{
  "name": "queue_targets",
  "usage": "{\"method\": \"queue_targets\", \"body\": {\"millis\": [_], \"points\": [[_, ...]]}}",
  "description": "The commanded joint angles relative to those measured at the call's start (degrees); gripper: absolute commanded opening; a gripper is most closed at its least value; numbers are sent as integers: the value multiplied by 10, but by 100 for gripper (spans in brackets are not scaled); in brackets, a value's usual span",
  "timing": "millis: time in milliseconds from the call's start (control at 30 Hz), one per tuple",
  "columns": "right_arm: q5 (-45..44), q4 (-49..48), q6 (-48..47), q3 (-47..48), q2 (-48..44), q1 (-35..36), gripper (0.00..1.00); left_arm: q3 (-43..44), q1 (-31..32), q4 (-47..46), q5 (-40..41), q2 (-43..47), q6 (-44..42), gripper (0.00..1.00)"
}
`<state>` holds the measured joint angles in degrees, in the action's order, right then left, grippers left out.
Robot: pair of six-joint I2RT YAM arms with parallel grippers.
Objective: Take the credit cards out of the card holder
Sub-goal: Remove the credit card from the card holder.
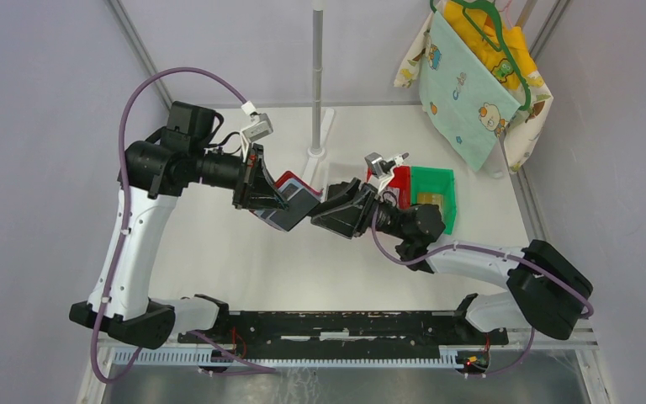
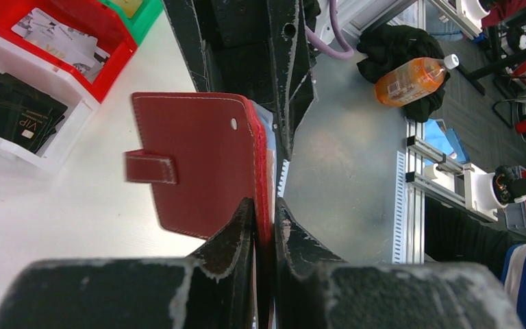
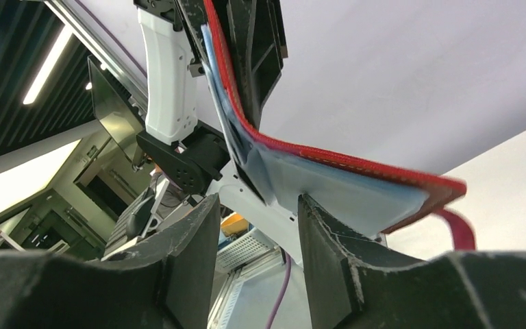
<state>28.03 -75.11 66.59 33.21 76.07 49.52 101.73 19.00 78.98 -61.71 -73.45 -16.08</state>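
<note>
The red card holder [image 1: 290,200] hangs above the table's middle, folded open, with my left gripper [image 1: 261,195] shut on one leaf. In the left wrist view that gripper [image 2: 266,209] pinches the holder's [image 2: 198,157] edge. Thin blue and tan edges of the credit cards [image 2: 271,147] peek out beside the red rim. My right gripper [image 1: 326,210] stands open just right of the holder. In the right wrist view its jaws [image 3: 257,205] hold nothing. The right fingertip [image 3: 315,212] sits under the grey-blue inner panel [image 3: 342,181] of the other leaf.
A green bin [image 1: 434,195] and a red bin [image 1: 399,181] stand to the right of the grippers. The left wrist view shows loose cards in the red bin [image 2: 75,34] and black cards in a white bin [image 2: 14,110]. A pole [image 1: 317,76] and hanging cloths [image 1: 471,76] are at the back.
</note>
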Motion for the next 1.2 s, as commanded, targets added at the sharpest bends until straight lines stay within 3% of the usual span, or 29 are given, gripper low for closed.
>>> {"method": "queue_targets", "body": {"millis": [0,133,300,500,633,767,933,1167], "points": [[-1,-54,10,53,20,2,50,18,-1,-16,-46,20,27,8],[6,-98,35,63,37,3,47,16,-1,-13,-46,21,24,8],[16,-135,60,65,43,3,32,18,0,-13,-42,18,23,8],[35,-135,63,66,26,3,29,16,0,-29,3,13,32,8],[32,-108,49,62,19,3,30,17,0,-31,-7,11,36,8],[25,-152,73,59,41,5,31,22,0,-32,-17,14,41,9],[13,-238,113,65,71,4,3,20,0,-29,-25,15,44,13],[11,-262,107,34,52,4,0,25,0,-27,-43,11,45,16]]}}
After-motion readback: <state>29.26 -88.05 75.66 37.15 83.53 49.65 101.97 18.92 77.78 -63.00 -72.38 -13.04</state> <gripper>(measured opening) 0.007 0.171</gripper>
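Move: The card holder hangs open in the left hand's shut grip, its middle about 3 cm to that hand's right and 1 cm below. From the right hand, open and empty, the holder's middle is some 6 cm left, 1 cm ahead and 2 cm higher. Far below, about 33 cm down, the black cards lie roughly 22 cm ahead and 4 cm right of the right hand; the red tray stands at the same reach, about 18 cm right. The free edge of the holder's pale sleeves is what the right fingers take: they dip briefly left and forward, then work up and slightly back, some 2.5 cm higher in all, with the wrist turning about 10 degrees (left side up, counter-clockwise). They close from half open to shut, pinching that edge, while the left hand keeps its grip on the holder, easing up about 1 cm. ##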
